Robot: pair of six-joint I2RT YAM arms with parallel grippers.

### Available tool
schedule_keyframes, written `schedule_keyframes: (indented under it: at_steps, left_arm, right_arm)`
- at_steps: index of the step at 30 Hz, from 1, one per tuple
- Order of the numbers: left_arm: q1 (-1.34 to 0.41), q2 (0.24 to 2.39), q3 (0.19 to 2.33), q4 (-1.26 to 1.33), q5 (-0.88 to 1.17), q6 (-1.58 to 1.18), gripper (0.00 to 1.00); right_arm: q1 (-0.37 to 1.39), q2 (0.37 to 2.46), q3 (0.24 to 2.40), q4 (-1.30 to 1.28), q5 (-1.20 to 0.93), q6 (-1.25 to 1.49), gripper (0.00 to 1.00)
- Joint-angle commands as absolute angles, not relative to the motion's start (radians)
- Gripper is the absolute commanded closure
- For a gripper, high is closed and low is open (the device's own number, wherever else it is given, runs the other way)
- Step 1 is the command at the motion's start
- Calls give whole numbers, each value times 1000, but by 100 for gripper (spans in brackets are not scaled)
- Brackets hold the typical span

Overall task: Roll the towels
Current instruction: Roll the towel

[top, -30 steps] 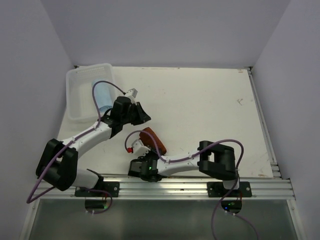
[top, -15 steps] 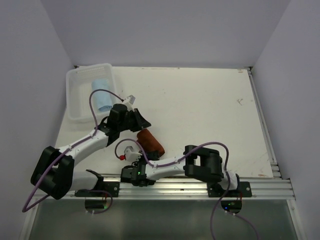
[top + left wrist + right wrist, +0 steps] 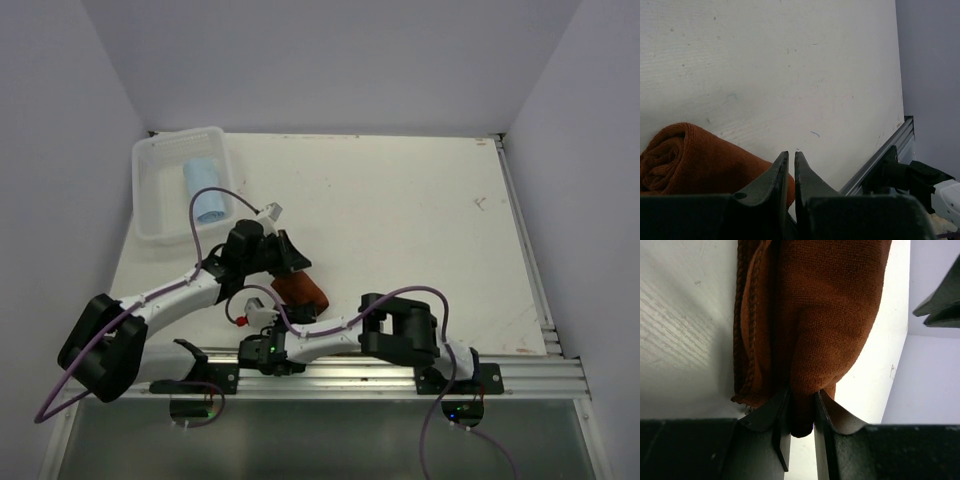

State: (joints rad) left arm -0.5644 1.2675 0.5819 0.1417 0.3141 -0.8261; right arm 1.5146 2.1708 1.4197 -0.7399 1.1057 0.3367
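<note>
The rust towel (image 3: 302, 290) lies as a loose roll near the table's front, left of centre. My right gripper (image 3: 801, 402) is shut on a fold at its near end; from above this gripper (image 3: 279, 304) sits just in front of the roll. In the left wrist view the towel's spiral end (image 3: 675, 157) faces the camera. My left gripper (image 3: 788, 153) hovers beside it, shut apart from a hairline gap and holding nothing; from above it (image 3: 294, 262) is at the roll's far side. The sky-blue towel (image 3: 207, 194) lies rolled in the white basket (image 3: 150, 165).
The basket stands at the table's (image 3: 400, 220) far left corner. An aluminium rail (image 3: 400, 368) runs along the near edge, close behind the right wrist. The left gripper's fingers (image 3: 940, 297) show at the right wrist view's upper right.
My left gripper has come from the basket toward the near edge, down to the rust towel. The right arm shifted slightly left, the towel staying about where it was.
</note>
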Motion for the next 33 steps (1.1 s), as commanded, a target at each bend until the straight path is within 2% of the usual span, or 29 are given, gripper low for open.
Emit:
schedule_keyframes:
  at_steps: [1,12,19,27,33]
  left_arm:
    - [-565,1259,546,181,316,-804,87]
    - [-566,1342,443,275,321,-796,90]
    - [-565,1358,413,270,296,-782,91]
    - [-565,1335,417,219,233,-765,91]
    - [-565,1321,407,219,227,-767,91]
  right_arm:
    - [1529,2204,1446,-718,1039,321,76]
    - [1543,2217,1454,-684,1006,264,73]
    - [1545,2158,1436,-666,994,275,56]
    - [1545,1895,1277,-525,855,285,47]
    - [1543,1698,1089,-351,701,333,46]
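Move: The rolled brown towel is under and behind my left hand: its middle is about 5 cm back, 1 cm to the left and some 8 cm below. The blue towel is about 18 cm ahead and 24 cm left of that hand, in the white bin centred roughly 19 cm ahead and 29 cm left. My right fingers already pinch the brown roll's near end, its middle about 4 cm ahead and 2 cm left of them, at the same height. I bring my left hand, fingers nearly shut, some 6 cm down with a little back and left, until its tips press on top of the brown roll and stay there. With the roll held so, my right fingers, after easing slightly back and down, open and let go of its near end; that hand draws back about 4 cm, then also rises 3 cm, tipping its fingers down some 15 degrees. ##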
